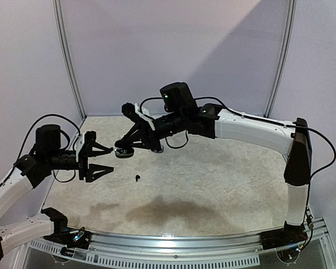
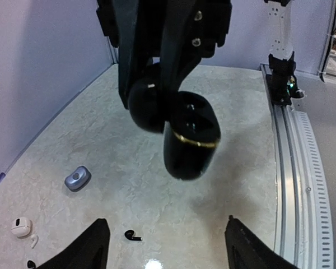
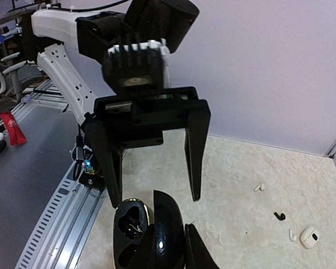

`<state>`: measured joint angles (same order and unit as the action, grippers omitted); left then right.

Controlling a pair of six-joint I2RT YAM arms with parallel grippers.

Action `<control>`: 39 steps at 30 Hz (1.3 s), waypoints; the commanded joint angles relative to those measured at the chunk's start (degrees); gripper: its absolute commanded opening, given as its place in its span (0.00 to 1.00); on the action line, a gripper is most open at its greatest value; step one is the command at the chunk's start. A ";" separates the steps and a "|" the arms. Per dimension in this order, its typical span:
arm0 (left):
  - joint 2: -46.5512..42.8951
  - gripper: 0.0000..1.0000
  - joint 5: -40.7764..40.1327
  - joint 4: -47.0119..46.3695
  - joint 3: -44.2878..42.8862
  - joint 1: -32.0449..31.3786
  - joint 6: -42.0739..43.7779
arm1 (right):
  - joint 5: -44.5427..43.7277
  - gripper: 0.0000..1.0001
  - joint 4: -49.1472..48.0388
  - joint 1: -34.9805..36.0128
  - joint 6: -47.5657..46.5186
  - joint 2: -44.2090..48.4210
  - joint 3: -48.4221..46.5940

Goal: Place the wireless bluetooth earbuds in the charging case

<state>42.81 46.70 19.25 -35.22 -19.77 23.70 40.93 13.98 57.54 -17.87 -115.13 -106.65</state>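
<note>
A glossy black charging case [image 3: 127, 235] with a gold rim hangs above the table with its lid [image 3: 169, 232] swung open. My right gripper [image 3: 172, 253] is shut on the lid. The case's two wells are dark, and what they hold is not discernible. In the left wrist view the case [image 2: 190, 145] hangs straight ahead of my left gripper [image 2: 167, 224], which is open and holds nothing. A black earbud [image 2: 132, 235] lies on the table below, by the left finger. From above, my left gripper [image 1: 111, 159] faces the case [image 1: 124, 152], with the earbud [image 1: 137, 179] in front.
A silvery-grey case [image 2: 78, 178], a white case [image 2: 21, 226] and a white bud [image 2: 33, 241] lie to the left in the left wrist view. The right wrist view shows a white bud [image 3: 259, 187], a black bud [image 3: 279, 215] and a white case [image 3: 309, 237].
</note>
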 commanded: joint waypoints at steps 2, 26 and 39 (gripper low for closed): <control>5.26 0.63 1.74 -6.57 -1.95 -3.43 -1.35 | 0.99 0.00 1.56 1.43 -1.37 -3.90 -5.03; 4.67 0.37 -2.67 -14.09 2.46 -7.65 -6.19 | -2.57 0.00 2.05 1.82 -1.55 -4.94 -6.38; 4.70 0.27 -2.09 -17.13 2.51 -7.70 -7.77 | -2.52 0.00 2.03 1.87 -1.12 -5.23 -6.16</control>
<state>47.90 44.31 5.17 -33.15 -26.74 17.04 38.83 15.42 59.18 -18.96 -119.35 -111.50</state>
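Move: The open black charging case, still held in the right hand's fingers, is about 5 cm to the right of the left hand, 1 cm ahead and 2 cm higher. The loose black earbud lies on the table some 9 cm ahead of the left hand, 3 cm to its right and 23 cm below; the blue-grey case is roughly 28 cm ahead, 11 cm right and 22 cm below. From the right hand, the waiting left gripper is about 5 cm left, 2 cm back and 3 cm lower. Rightward about 3 cm, the left hand brings its open fingers around the near end of the black case, rising slightly and easing down again as the fingers narrow from wide to about a quarter open. The right hand keeps its pinch, carries the case about 2 cm left and 1 cm down to meet them, then holds still. ##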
